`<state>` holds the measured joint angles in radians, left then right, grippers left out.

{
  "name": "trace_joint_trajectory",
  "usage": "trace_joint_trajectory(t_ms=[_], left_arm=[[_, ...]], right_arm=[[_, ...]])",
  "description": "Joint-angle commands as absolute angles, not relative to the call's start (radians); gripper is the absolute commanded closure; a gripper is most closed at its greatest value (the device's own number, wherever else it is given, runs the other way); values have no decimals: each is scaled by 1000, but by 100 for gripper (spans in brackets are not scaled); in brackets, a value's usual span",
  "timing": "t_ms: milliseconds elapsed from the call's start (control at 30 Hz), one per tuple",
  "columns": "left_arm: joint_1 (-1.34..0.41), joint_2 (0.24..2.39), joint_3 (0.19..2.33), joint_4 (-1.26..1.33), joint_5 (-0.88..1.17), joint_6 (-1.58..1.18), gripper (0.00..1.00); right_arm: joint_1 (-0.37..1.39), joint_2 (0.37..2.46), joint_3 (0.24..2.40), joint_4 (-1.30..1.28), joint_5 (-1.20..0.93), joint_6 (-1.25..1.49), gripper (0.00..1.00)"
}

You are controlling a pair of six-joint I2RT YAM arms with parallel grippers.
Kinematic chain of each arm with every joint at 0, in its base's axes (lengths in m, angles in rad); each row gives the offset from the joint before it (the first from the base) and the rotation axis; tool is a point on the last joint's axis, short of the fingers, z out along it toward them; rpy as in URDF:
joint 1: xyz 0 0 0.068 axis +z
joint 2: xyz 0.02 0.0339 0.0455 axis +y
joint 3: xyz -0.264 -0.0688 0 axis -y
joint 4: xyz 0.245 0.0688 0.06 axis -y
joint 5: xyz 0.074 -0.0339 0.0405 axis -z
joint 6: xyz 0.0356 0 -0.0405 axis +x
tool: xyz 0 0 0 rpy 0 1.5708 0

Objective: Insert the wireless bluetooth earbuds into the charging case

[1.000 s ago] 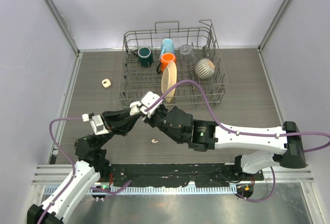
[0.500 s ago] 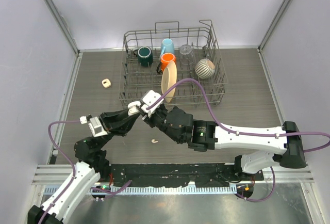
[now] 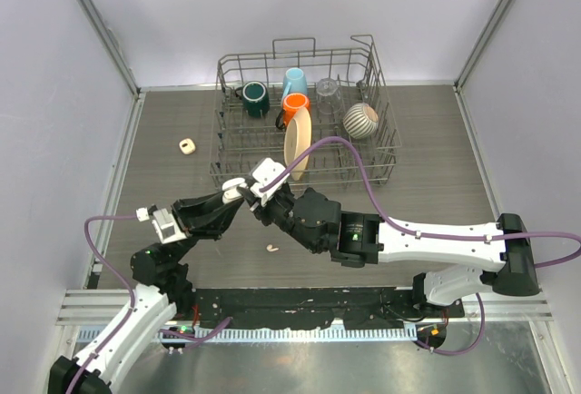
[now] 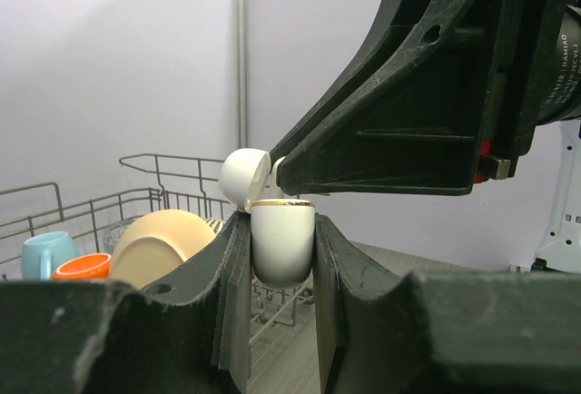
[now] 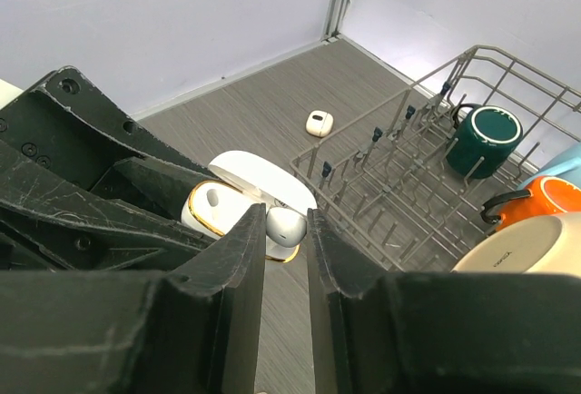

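Observation:
My left gripper (image 4: pixel 282 251) is shut on a white charging case (image 4: pixel 282 240) with a gold rim, held upright above the table with its lid (image 4: pixel 244 176) swung open. My right gripper (image 5: pixel 285 231) is shut on a white earbud (image 5: pixel 285 224), which sits at the case's (image 5: pixel 211 205) open mouth by the lid (image 5: pixel 263 181). From above, both grippers meet at the case (image 3: pixel 235 185) in front of the rack. Another earbud (image 3: pixel 271 249) lies loose on the table below them.
A wire dish rack (image 3: pixel 381 153) stands at the back with a green mug (image 3: pixel 255 97), blue and orange cups, a glass, a cream plate (image 3: pixel 297 140) and a striped bowl. A small closed case (image 3: pixel 187 146) lies left of the rack.
The left arm's wrist has drifted a little left. Both grips and the case's place are unchanged.

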<state>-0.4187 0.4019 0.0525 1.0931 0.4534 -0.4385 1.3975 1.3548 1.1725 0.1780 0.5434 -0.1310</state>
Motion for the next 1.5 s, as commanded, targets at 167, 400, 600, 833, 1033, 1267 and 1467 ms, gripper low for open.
trace_joint_trajectory(t_ms=[167, 400, 600, 833, 1033, 1267, 1467], left_arm=[[-419, 420, 72, 1215, 420, -437, 100], [-417, 419, 64, 1215, 426, -445, 100], [-417, 417, 61, 1215, 433, -451, 100], [-417, 411, 55, 1215, 430, -451, 100], [-419, 405, 54, 1221, 419, -451, 100], [-417, 393, 58, 1229, 403, -434, 100], [-417, 413, 75, 1235, 423, -430, 100]], right_arm=[[1410, 1330, 1161, 204, 486, -65, 58], [1407, 1312, 1172, 201, 515, -26, 39], [1324, 1263, 1209, 167, 438, 113, 31], [1181, 1194, 1230, 164, 221, 296, 27], [1112, 1183, 1244, 91, 123, 397, 27], [987, 1206, 1207, 75, -241, 676, 26], [939, 1224, 1121, 234, -411, 863, 26]])
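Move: At the right fingertips, the pinched earbud already meets the open charging case, whose middle is about 3 cm to that hand's left, level with it fore and aft and 2 cm lower. The plate in the rack stands some 20 cm ahead, 10 cm right and 22 cm below; a loose earbud lies about 2 cm back, 4 cm right and 33 cm down. For the left hand, the case is right between its fingertips, the middle 1 cm to the right and 1 cm up. Opening wide to let go of the earbud at the case, the right fingers first ease back about 1 cm, then the hand swings up, right and forward off the case. It climbs about 7 cm and sinks back 2, while drifting back slightly and rolling some 45 degrees clockwise as seen along its fingers, which turn farther left. The left hand keeps its pinch on the case and rises about 1.5 cm. ##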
